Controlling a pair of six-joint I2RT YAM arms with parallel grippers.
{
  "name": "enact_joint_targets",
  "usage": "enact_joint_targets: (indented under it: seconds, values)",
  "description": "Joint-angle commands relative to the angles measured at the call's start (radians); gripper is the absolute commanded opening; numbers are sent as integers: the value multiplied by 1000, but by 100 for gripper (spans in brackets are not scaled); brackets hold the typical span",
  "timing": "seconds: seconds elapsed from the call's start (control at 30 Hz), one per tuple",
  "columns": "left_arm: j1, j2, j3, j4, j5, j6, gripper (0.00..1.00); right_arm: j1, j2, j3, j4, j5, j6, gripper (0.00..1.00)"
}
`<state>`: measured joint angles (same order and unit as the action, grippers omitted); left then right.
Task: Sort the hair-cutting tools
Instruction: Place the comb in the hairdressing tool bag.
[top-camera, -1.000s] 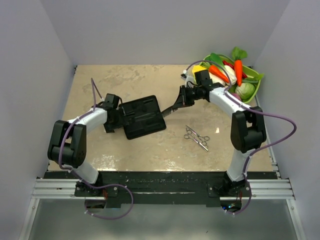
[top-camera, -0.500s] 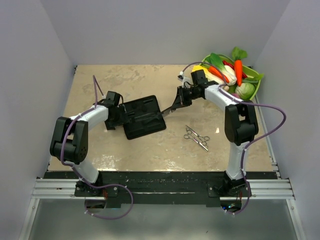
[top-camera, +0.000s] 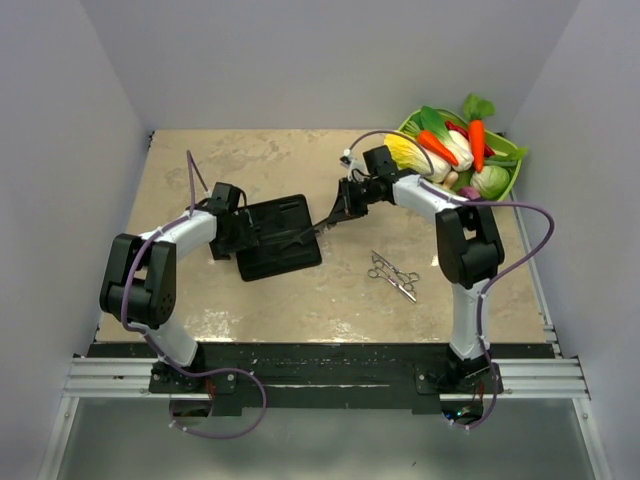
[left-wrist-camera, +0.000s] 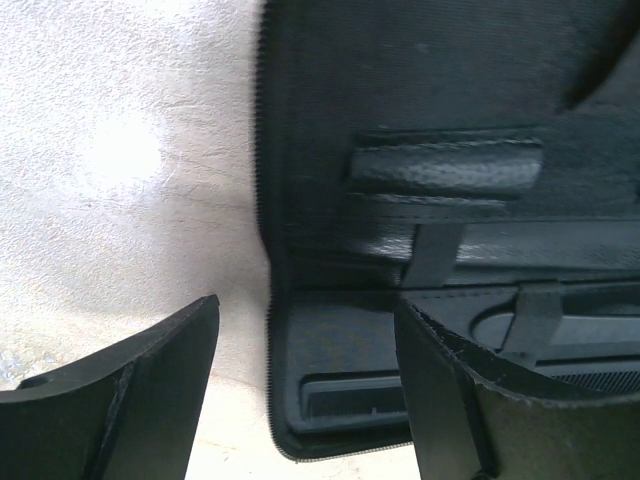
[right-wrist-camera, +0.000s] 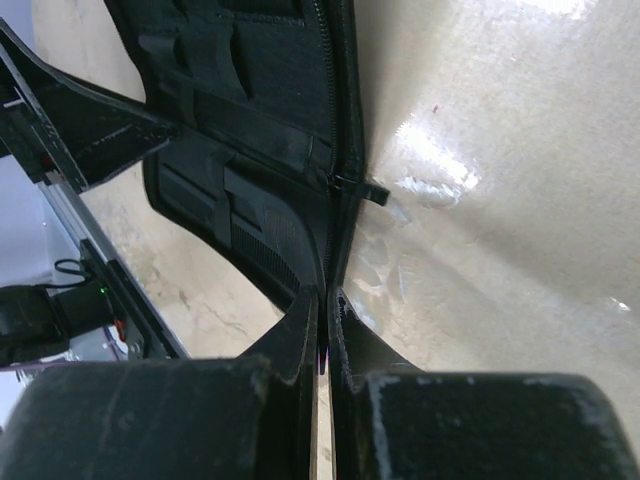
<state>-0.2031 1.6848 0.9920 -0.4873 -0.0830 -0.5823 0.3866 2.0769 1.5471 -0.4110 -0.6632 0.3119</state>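
An open black case (top-camera: 280, 238) lies left of the table's middle. My left gripper (top-camera: 240, 232) is open at its left edge. In the left wrist view that gripper (left-wrist-camera: 307, 305) has one finger over the table and one over the case (left-wrist-camera: 400, 100). A black comb (left-wrist-camera: 365, 400) lies in the case's bottom pocket. My right gripper (top-camera: 326, 219) is shut on the same slim black comb (top-camera: 306, 232), whose far end is under the pocket's strap. In the right wrist view the gripper (right-wrist-camera: 327, 292) stands by the zip edge of the case (right-wrist-camera: 250, 120). Two silver scissors (top-camera: 392, 275) lie together on the table to the right.
A green basket (top-camera: 512, 168) full of toy vegetables stands at the back right corner, just behind the right arm. Grey walls close the table on the left, back and right.
My right gripper has moved left toward the case with the comb. The case has shifted a little to the left. The left gripper stays open at the case's edge.
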Motion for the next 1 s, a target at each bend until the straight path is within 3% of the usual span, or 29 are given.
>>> enact_joint_targets:
  seconds: [0.0, 0.43, 0.53, 0.57, 0.63, 0.67, 0.7, 0.97]
  values:
    - [2, -8, -19, -11, -1, 18, 75, 31, 20, -8, 109, 60, 78, 0]
    - [2, -27, -15, -42, -23, 41, 74, 64, -75, -180, 189, 178, 173, 0]
    - [2, -37, -18, -43, -41, 56, 63, 64, -87, -183, 172, 197, 161, 0]
    - [2, -34, -16, -42, -40, 59, 43, 64, -93, -183, 164, 207, 159, 0]
    - [2, -27, -15, -36, -28, 62, 24, 64, -103, -180, 155, 221, 150, 0]
    - [2, -17, -15, -34, -21, 61, 9, 63, -104, -179, 144, 226, 145, 0]
    - [2, -13, -13, -33, -8, 61, 3, 58, -106, -171, 137, 228, 138, 0]
    - [-9, 15, -18, -8, -6, 53, 0, 54, -101, -162, 144, 208, 131, 0]
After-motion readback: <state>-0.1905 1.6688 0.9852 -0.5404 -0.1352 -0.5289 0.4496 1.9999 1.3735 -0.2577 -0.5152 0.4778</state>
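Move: Just about at the left fingers' own tips, roughly 1 cm to their left and 1 cm below, runs the tool bag's left edge; the bag's middle is about 9 cm to their right and 1 cm farther out. From the right hand, which holds the comb, the bag's middle is some 12 cm left, 4 cm back and 6 cm below, its right edge 4 cm left and 2 cm back, and the scissors 13 cm right and 13 cm back. Keeping the comb pinched, the right hand feeds it about 2 cm left over the bag, then dips some 4 cm while drawing back 2 cm, and comes halfway up again, turning slightly clockwise. The left hand waits, then shuts its open fingers on the bag's left edge while shifting about 2 cm left and 1 cm back. ##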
